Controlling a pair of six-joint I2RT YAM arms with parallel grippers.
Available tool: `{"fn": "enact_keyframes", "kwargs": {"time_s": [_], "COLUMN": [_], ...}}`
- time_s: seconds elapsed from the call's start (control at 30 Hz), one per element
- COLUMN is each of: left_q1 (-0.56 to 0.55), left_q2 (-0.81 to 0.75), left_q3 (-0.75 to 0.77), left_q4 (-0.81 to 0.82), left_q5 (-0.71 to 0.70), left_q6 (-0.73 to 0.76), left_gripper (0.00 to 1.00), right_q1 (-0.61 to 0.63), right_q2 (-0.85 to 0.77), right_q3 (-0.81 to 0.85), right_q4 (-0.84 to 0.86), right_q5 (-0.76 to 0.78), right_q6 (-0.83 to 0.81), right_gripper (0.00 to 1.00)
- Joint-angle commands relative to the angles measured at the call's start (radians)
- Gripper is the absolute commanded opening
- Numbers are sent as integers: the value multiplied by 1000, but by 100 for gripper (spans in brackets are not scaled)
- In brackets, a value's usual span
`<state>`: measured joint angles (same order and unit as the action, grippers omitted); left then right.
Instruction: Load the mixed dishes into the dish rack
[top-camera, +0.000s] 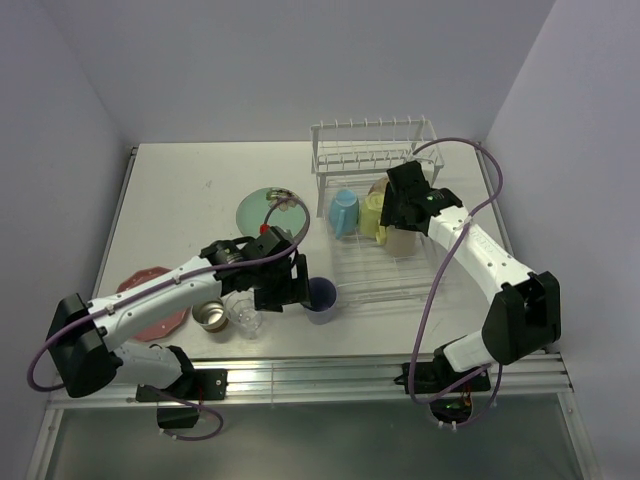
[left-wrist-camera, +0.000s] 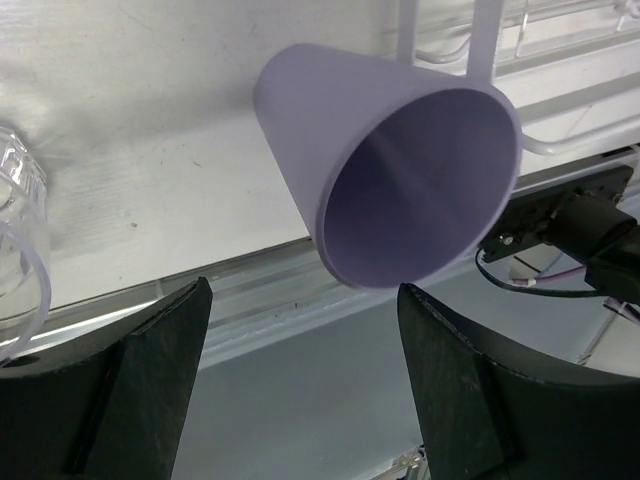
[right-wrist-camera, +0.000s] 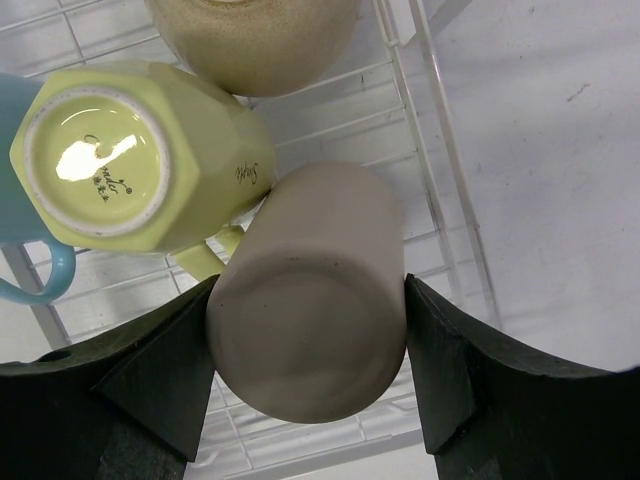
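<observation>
The white wire dish rack (top-camera: 372, 165) stands at the back right. In its lower basket, upside down, are a blue cup (top-camera: 343, 212), a yellow cup (top-camera: 372, 216) (right-wrist-camera: 140, 150) and a beige cup (top-camera: 402, 241) (right-wrist-camera: 310, 300). My right gripper (top-camera: 400, 230) (right-wrist-camera: 310, 290) is shut on the beige cup's base, one finger on each side. A speckled tan cup (right-wrist-camera: 252, 40) sits behind. My left gripper (top-camera: 292, 285) (left-wrist-camera: 302, 300) is open and empty beside the lavender cup (top-camera: 322, 298) (left-wrist-camera: 400, 170), which lies just beyond its fingertips. The white bowl is not in view.
The mint-green plate (top-camera: 270, 210) lies left of the rack. The pink plate (top-camera: 150, 302) is at the front left. The small steel cup (top-camera: 210, 317) and the clear glass (top-camera: 243, 316) (left-wrist-camera: 20, 240) stand under the left arm. The table's front rail (top-camera: 330, 378) runs close by.
</observation>
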<state>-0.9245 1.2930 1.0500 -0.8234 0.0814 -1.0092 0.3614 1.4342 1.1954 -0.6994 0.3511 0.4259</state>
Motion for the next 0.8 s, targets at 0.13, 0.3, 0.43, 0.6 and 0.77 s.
{"fn": "enact_keyframes", "kwargs": {"time_s": [0.13,0.3,0.43,0.6,0.77], "left_q1": [-5,-2,6,15,26], "left_q2": [60,98,118,138,141], "left_q3": [1,13,4,2,47], "left_q4": [69,76,98,124,84], "left_q5": [-3,-9,3,14,12], "left_q6": [49,69,72,78,96], "left_gripper": [81,77,62,31,0], "right_q1": [-3,-2,-1,-1,-1], "right_q2": [-53,-110,-173,-273,-359], "right_q3": [0,-23,-46,-57,9], "right_q4": [24,14,5,-44,-132], "right_q5": [-1,2,-1,-8,-30], "right_q6": [10,7,8,10,-1], "right_gripper": [87,100,100,100,100]}}
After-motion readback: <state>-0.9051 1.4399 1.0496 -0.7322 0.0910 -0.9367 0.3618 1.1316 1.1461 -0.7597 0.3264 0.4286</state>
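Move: The purple cup's middle is about 6 cm right of my left hand, 2 cm ahead and 8 below. The glass stands 12 cm left and 1 back; the rack's near-left corner lies 12 cm right, 4 ahead. My right hand still grips the upturned beige cup in the rack, its middle about 3 cm below and 1 ahead; from that hand the green mug is 6 cm ahead and 6 left, the brown bowl 12 ahead and 4 left. I sink my left hand some 4 cm with a little forward and rightward drift onto the purple cup's left rim, one finger inside and one outside, then shut the fingers to pinch its wall. Meanwhile my right fingers open wide, let go of the beige cup and draw away, up about 6 cm and back 4, tilting up some 10 degrees. ##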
